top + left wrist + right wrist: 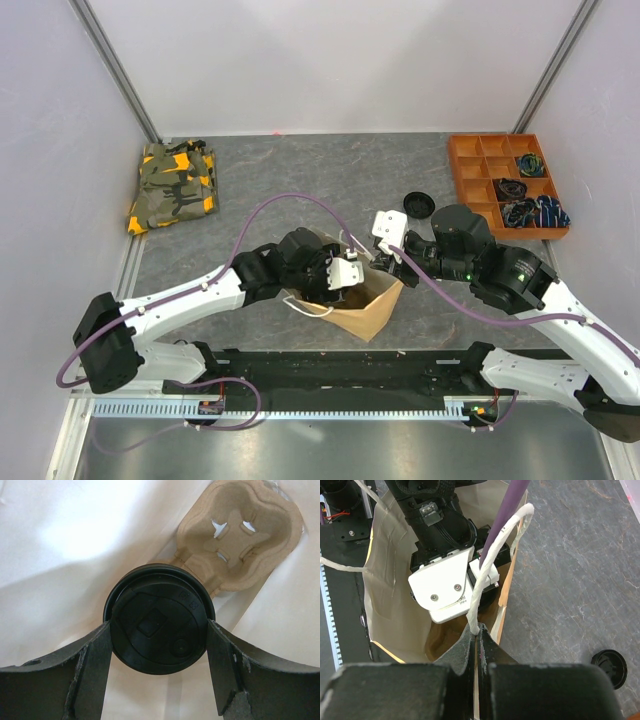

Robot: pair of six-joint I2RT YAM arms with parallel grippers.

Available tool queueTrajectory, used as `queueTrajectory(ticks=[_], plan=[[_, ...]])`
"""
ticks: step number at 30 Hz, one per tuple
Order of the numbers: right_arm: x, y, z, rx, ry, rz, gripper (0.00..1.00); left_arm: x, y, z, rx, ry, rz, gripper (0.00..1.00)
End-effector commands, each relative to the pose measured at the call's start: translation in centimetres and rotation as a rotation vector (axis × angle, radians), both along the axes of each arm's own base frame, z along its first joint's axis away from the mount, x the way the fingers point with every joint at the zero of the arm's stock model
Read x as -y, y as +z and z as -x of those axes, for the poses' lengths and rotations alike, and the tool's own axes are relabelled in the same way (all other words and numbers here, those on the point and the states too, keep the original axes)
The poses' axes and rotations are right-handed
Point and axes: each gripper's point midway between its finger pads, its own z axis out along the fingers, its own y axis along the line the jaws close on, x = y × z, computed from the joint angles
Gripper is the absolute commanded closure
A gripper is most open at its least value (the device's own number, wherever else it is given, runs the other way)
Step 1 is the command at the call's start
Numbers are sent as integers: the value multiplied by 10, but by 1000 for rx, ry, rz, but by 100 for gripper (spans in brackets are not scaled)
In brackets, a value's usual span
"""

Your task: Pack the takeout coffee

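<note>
The takeout coffee [159, 625] shows from above as a round black lid, deep inside the brown paper bag [365, 310]. My left gripper [159, 630] reaches down into the bag, its two fingers pressed against opposite sides of the lid. Beneath the cup lies the pulp carrier [240, 535]; one pocket is empty, the other is hidden by the cup. I cannot tell whether the cup is seated. My right gripper [479, 632] is shut on the bag's rim at the foot of a white handle [495, 555], holding the mouth open.
A loose black lid [418, 204] lies on the table behind the bag. An orange compartment tray [505, 185] with small items stands at the back right. A camouflage cloth [172, 185] lies at the back left. The left wrist [445, 590] fills only part of the bag's mouth.
</note>
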Motion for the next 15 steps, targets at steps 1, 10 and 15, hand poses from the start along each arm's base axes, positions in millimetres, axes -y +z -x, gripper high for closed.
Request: queueTrajectory(ticks=[1,10,15], plan=[[0,10,-3,34,-5,-21,100,-19,-19,19,-121,26,-93,38],[-1,8,-2,31,4,-17,100,-15,-6,8,-68,56,-60,12],[-1,7,-3,34,5,-16,100,-10,9,3,-28,65,-15,0]])
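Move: The left hand is deep in the tilted paper bag with its pads still around the lidded coffee cup; the cup's middle is about 4 cm below it, 2 cm to its right and 1 cm ahead. The carrier's empty well lies roughly 8 cm to the right, 3 cm back and 11 cm below. The right hand is pinching the bag's handle, with the cup some 10 cm to its left, 2 cm ahead and 20 cm below. Almost on the spot, drifting only about half a centimetre to the left, the left hand opens its fingers from about three quarters to nearly fully wide, releasing its grip on the coffee cup, with next to no wrist turn. The right hand stays put and keeps the bag's handle pinched shut between its fingertips. ##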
